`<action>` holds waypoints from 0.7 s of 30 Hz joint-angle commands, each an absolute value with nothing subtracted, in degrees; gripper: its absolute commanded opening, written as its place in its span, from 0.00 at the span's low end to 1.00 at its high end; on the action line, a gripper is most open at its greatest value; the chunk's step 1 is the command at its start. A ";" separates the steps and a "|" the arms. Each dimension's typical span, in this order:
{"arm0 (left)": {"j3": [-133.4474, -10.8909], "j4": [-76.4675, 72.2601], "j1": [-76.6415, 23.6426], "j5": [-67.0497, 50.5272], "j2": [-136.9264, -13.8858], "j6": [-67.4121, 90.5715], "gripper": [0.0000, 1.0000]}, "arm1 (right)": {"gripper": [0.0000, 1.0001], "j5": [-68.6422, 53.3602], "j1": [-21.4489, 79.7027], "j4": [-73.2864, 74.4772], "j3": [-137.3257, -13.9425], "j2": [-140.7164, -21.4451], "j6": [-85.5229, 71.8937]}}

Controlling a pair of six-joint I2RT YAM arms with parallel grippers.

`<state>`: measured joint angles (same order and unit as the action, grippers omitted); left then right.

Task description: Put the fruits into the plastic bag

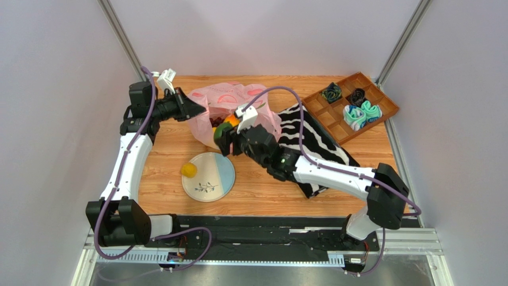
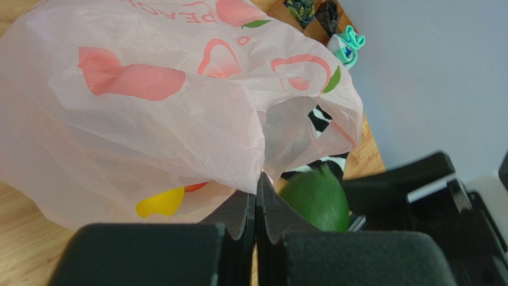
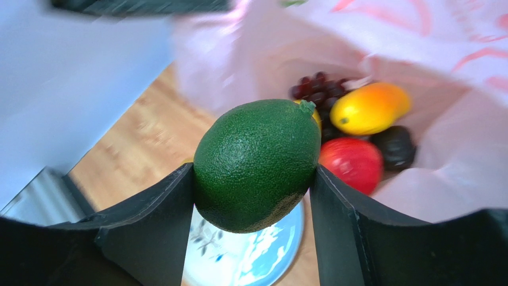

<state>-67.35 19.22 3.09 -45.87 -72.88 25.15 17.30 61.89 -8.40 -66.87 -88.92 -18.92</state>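
Note:
The pink plastic bag [image 1: 238, 98] with peach prints lies at the back of the table, its mouth facing the arms. My left gripper [image 2: 257, 179] is shut on the bag's [image 2: 149, 119] rim at the left of the mouth [image 1: 200, 109]. Between the fingers of my right gripper [image 3: 251, 171] sits the green oval fruit [image 3: 256, 164], held at the bag's mouth [image 1: 224, 127]. Inside the bag [image 3: 453, 53] lie an orange-yellow mango [image 3: 369, 107], a red fruit [image 3: 352, 164], a purple grape bunch [image 3: 316, 89] and a dark round thing [image 3: 396, 146]. A yellow lemon [image 1: 189, 170] rests on the plate's left rim.
A round white and blue plate [image 1: 214, 185] lies in front of the bag. A zebra-striped cloth [image 1: 313, 140] stretches under the right arm. At the back right a wooden tray [image 1: 381, 98] holds rolled teal and black cloth bundles.

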 commanded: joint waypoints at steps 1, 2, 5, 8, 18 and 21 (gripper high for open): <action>-68.91 19.42 2.99 -45.62 -72.16 23.73 0.00 | 0.08 21.78 56.53 2.00 -78.45 -96.31 -17.93; -68.91 19.42 2.90 -45.53 -72.16 23.64 0.00 | 0.06 22.49 55.90 4.54 -79.79 -97.63 -17.84; -68.99 19.60 2.90 -45.53 -72.51 23.47 0.00 | 0.05 25.04 54.49 7.02 -84.00 -101.94 -16.61; -69.08 19.95 2.90 -45.27 -72.60 23.29 0.00 | 0.06 27.59 54.14 9.04 -87.00 -104.85 -15.38; -69.26 20.30 2.90 -45.09 -72.60 23.20 0.00 | 0.08 26.99 52.12 12.30 -89.47 -110.12 -16.08; -69.26 20.30 2.90 -45.26 -72.69 23.12 0.00 | 0.11 25.75 51.68 12.48 -90.00 -111.27 -16.17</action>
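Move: The plastic bag's open middle lies some 15 cm ahead of the right hand, about 3 cm right and 16 cm below; from the left hand it is 7 cm ahead, 9 cm right and 21 cm down. From the right hand, the mango inside lies 15 cm ahead, 2 cm right, and the red fruit 12 cm ahead, 4 cm right, both roughly 18 cm below. The plate's centre is 2 cm back, 6 cm left, 22 cm below. Still gripping the avocado between its finger pads, the right hand carries it forward about 11 cm and slightly right, into the bag's mouth over the fruit. It travels nearly level at first, then sinks roughly 9 cm, the fingers tipping farther down and swinging clockwise by some 20 degrees. The left hand stays put and keeps its pinch on the bag's rim. ##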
